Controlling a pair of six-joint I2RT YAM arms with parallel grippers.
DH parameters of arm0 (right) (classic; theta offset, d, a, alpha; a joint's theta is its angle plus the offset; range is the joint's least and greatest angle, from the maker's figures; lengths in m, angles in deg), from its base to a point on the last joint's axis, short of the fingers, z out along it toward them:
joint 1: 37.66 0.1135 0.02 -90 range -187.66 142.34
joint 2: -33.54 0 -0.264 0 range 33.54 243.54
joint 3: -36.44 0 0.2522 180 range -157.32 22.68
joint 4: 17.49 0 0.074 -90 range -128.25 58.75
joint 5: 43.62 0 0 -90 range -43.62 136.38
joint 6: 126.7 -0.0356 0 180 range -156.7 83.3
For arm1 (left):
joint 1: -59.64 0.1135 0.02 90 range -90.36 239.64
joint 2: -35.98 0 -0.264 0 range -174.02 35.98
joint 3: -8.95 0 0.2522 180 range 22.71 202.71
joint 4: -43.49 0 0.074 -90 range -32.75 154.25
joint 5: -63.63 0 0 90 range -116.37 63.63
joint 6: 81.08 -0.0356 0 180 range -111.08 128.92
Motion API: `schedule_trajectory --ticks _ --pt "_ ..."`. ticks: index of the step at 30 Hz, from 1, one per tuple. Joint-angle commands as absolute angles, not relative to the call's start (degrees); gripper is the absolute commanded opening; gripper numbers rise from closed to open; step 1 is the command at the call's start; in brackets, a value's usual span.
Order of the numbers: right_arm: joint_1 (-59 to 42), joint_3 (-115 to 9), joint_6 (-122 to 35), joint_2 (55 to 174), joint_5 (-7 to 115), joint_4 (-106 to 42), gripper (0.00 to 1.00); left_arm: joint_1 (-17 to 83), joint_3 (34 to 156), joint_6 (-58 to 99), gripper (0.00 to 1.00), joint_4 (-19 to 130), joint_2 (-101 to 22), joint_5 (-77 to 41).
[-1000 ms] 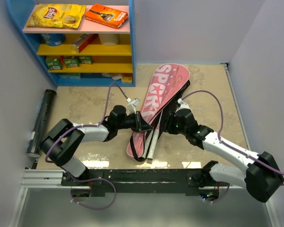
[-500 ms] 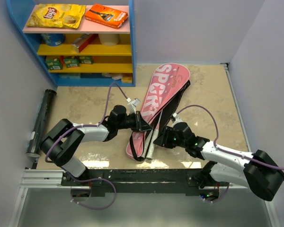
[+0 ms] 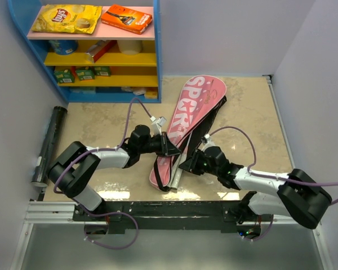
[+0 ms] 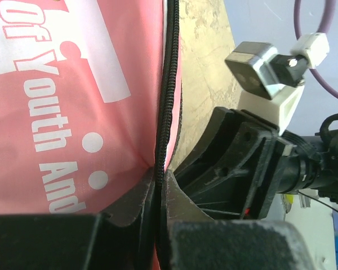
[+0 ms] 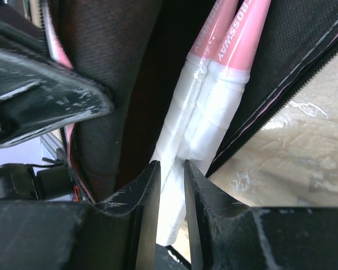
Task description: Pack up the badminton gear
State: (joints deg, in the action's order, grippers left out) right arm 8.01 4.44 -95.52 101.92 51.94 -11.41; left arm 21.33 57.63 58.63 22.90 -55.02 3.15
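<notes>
The pink bag (image 3: 194, 107) lettered "SPORT" lies slantwise on the table, its narrow end toward me. My left gripper (image 3: 172, 147) is shut on the bag's black zipper edge (image 4: 168, 84), holding the pink side (image 4: 73, 84) up. Two racket handles (image 3: 178, 178), pink with white grip wrap (image 5: 214, 95), stick out of the bag's open narrow end. My right gripper (image 5: 172, 166) is partly open at the two white grips, low by the bag's mouth (image 3: 186, 166). The long black tube (image 3: 49, 143) lies along the left wall. No shuttlecock is clearly visible.
A blue shelf unit (image 3: 158, 50) with snack packets and boxes stands at the back left. The grey walls close in the table on the left, back and right. The black arm rail (image 3: 158, 211) runs along the near edge.
My right gripper has slid down-left along the racket handles toward the near end of the bag, its arm now lower. The left arm and the bag have not moved.
</notes>
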Motion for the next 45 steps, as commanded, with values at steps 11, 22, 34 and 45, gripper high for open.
schedule_trajectory --ticks 11,22,34,45 --pt "9.62 0.09 -94.63 103.95 46.83 -10.56 0.37 21.23 57.61 58.49 0.00 18.49 -51.82 4.31" --pt "7.34 -6.67 -91.28 90.57 25.66 -40.99 0.49 21.23 56.90 58.31 0.00 17.26 -52.96 4.74" --pt "4.44 -12.74 -88.73 109.28 24.84 -37.93 0.49 21.23 56.90 58.49 0.00 16.73 -52.79 5.27" --pt "3.82 -18.54 -87.41 118.79 23.79 -39.51 0.51 21.23 56.11 59.02 0.00 15.77 -53.05 6.15"
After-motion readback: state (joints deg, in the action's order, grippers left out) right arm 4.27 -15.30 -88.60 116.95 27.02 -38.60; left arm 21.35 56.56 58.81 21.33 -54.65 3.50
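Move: The right hand, fingertips at the white racket handles (their middle some 3 cm back, 2 cm left and 3 cm below), goes next to the bag's lower zip edge, about 8 cm ahead, 6 cm right and 5 cm below. The pinched upper flap edge stands roughly 8 cm ahead, 3 cm left and 3 cm above the right hand. From the left hand, that lower edge is about level ahead, 9 cm right and 8 cm below. With its nearly closed fingertips on the racket handles, the right hand nudges them leftward and down by about 2 cm, then comes free: up and over to the right, down again outside the handles, and forward to the bag's lower zip edge. On the way the fingers open to about half and the wrist tips some 30 degrees steeper, turning clockwise. The left hand stays put, still pinching the upper flap's zip edge. ##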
